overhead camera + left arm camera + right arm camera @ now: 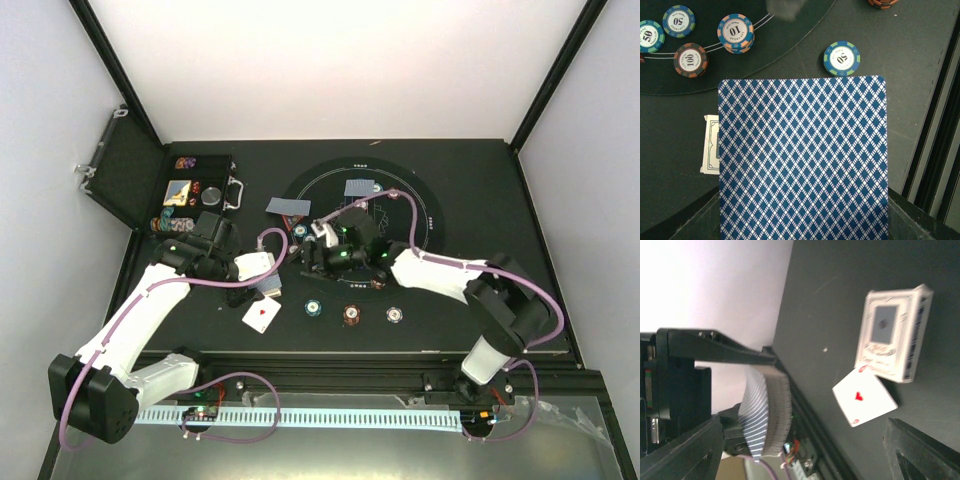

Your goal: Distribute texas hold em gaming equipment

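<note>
My left gripper [803, 231] is shut on a deck of blue-backed cards [802, 160], which fills the left wrist view; from above the deck [258, 266] hangs left of centre. A white card box [892, 335] and a face-up ace of hearts [862, 400] lie on the table below it. Two face-down cards [288, 207] [359, 187] lie on the round mat [425, 205]. Striped chips [841, 58] [735, 33] [690, 59] sit near the mat's edge. My right gripper [800, 455] is open and holds nothing; it faces the deck [765, 410] edge-on.
An open black case [125, 180] with more chips stands at the back left. Three chips [313, 307] [351, 316] [395, 314] lie in a row near the front edge. Purple cables [210, 283] loop around both arms.
</note>
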Action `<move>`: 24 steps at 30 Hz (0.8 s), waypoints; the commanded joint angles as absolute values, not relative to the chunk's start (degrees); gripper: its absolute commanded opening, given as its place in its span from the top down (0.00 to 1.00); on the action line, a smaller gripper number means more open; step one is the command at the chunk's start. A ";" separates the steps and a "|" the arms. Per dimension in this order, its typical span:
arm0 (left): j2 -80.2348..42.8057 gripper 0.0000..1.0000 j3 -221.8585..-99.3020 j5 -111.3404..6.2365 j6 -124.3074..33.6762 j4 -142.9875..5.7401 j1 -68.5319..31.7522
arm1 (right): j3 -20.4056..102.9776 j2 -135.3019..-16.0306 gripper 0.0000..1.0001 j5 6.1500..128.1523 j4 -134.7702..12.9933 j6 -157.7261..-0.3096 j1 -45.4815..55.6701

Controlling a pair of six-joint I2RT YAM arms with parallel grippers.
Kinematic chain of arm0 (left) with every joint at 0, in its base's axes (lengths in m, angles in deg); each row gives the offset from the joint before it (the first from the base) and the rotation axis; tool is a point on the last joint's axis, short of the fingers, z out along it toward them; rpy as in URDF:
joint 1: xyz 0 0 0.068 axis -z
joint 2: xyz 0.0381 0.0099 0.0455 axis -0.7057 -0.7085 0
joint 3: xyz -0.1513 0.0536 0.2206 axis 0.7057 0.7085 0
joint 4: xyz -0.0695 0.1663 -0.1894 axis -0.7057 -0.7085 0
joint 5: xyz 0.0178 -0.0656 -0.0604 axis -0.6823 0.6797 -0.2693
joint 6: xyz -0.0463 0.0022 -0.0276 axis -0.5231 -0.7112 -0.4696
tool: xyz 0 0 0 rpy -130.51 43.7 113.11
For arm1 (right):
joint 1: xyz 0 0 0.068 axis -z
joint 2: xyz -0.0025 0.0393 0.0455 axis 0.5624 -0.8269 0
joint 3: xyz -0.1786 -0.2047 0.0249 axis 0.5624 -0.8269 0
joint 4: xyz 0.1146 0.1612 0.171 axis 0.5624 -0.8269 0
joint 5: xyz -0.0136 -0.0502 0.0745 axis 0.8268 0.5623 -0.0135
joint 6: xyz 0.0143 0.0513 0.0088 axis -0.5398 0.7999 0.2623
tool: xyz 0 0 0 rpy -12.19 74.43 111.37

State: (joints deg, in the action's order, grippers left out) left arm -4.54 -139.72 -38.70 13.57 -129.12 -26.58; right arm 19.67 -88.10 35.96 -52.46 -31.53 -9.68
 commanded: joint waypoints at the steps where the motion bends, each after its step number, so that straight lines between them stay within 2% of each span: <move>1: -4.09 0.98 -142.55 -37.28 13.49 -128.74 -26.96 | 21.64 -91.30 0.11 32.07 -42.92 -24.36 -13.05; 15: -3.95 0.99 -142.80 -37.17 13.53 -129.00 -26.96 | 26.98 -100.85 0.21 29.27 -35.78 -19.25 -17.91; 24: -3.98 0.98 -142.83 -37.26 13.68 -129.05 -26.96 | 27.49 -104.23 0.39 28.84 -35.37 -18.52 -18.16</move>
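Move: The card deck, held in the left fingers with its middle about 2 cm to that hand's right, is what the open right hand heads for: from the right hand it lies some 10 cm left, 5 cm back and 2 cm lower. About 12 cm below the right hand, the card box lies some 11 cm left and 6 cm back, the ace of hearts 12 cm left and 15 cm back, and the nearest blue chip stack 2 cm right and 14 cm back. Right hand slides about 8 cm left, 4 cm back, straddling the left-held deck, its fingers partly closing from wide open. ##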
